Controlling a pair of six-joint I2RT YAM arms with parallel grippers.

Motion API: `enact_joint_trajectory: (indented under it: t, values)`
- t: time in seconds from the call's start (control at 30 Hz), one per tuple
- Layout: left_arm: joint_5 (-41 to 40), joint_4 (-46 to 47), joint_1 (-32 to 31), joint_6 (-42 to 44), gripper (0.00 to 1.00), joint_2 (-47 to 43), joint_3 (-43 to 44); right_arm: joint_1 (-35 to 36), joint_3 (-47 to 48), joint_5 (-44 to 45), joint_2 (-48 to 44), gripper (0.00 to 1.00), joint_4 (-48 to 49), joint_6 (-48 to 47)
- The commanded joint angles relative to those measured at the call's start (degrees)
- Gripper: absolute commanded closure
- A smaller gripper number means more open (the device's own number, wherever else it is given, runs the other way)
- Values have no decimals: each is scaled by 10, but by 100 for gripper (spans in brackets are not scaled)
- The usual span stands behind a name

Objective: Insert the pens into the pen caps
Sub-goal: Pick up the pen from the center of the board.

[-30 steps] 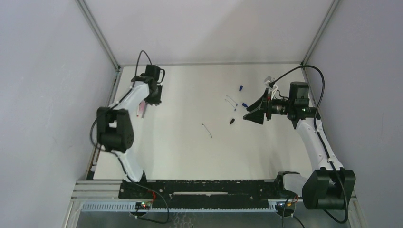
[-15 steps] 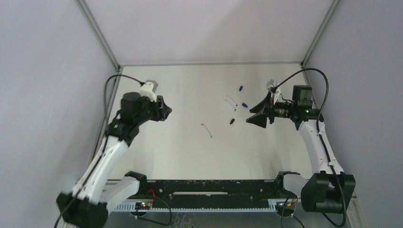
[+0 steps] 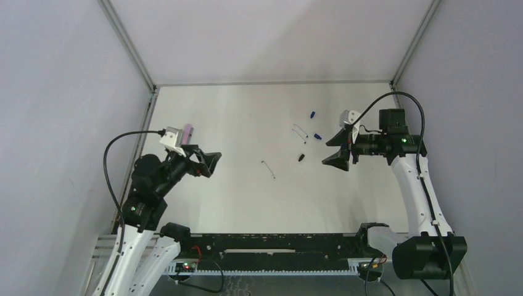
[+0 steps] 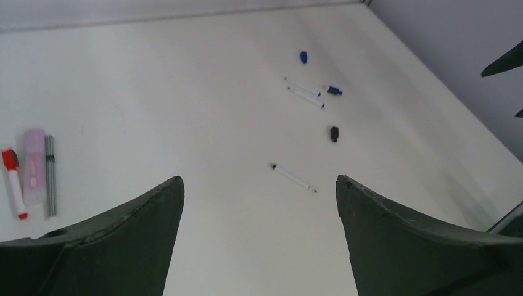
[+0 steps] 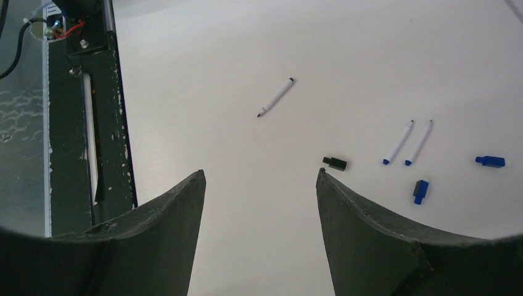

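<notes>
A pink marker [image 4: 34, 166], a red pen [image 4: 13, 191] and a grey pen [image 4: 50, 176] lie side by side at the far left. A white pen with a black tip [image 3: 268, 168] [image 4: 293, 177] [image 5: 275, 97] lies mid-table. Two blue-and-white pens [image 4: 303, 92] [image 5: 408, 142] lie together near two blue caps [image 5: 420, 191] [image 5: 490, 161] and a black cap [image 3: 301, 157] [image 5: 335, 163]. My left gripper [image 3: 208, 164] [image 4: 259, 179] hangs open and empty above the table's left side. The right gripper [image 3: 325, 153] [image 5: 259, 172] is open and empty, just right of the black cap.
The black base rail [image 3: 265, 243] [image 5: 92, 123] runs along the near edge. Grey walls and metal frame posts [image 3: 126, 43] enclose the white table [image 3: 247, 111]. The right gripper's fingertips [image 4: 502, 61] show at the right edge of the left wrist view.
The left arm has risen and its gripper has opened, leaving the pink marker on the table. The right gripper drifted slightly nearer.
</notes>
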Motion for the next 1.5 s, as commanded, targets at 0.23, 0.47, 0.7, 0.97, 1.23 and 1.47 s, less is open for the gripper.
enact_joint_trajectory:
  t: [0.23,0.47,0.7,0.97,1.23,1.47]
  values:
    - [2,10,5,-28,6,3,-31,-12,-39,46,15,27,68,79]
    - [-4,7,13,-27,7,-17,-32,11,-60,100,37,28,161,194]
    - [-26,17,39,-26,8,-25,-41,59,-48,178,87,29,223,262]
    - [-12,18,48,-28,8,-11,-40,101,48,233,215,48,175,291]
    - [0,25,60,-32,9,-12,-42,157,69,298,283,49,178,327]
    - [19,33,84,-40,9,-4,-44,267,68,296,309,50,180,312]
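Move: The white pen at the board's centre lies about 8 cm ahead of the right hand, 16 cm to its left and some 25 cm below. The black cap lies 13 cm ahead and 5 cm left of that hand, at the same depth; the two blue-tipped pens are about 23 cm ahead and 5 cm left. From the left hand the white pen is some 9 cm ahead, 13 cm to the right and 28 cm below. The white pen draws the right hand, which sinks some 14 cm towards it while reaching forward, then in the last part swings left and eases slightly back. Its wrist tips the fingers from level-ish to a steep downward slant, roughly 35 degrees of turn, and they narrow to about half open, touching nothing. The left hand drifts about 3 cm left and slightly down, fingers wide. ##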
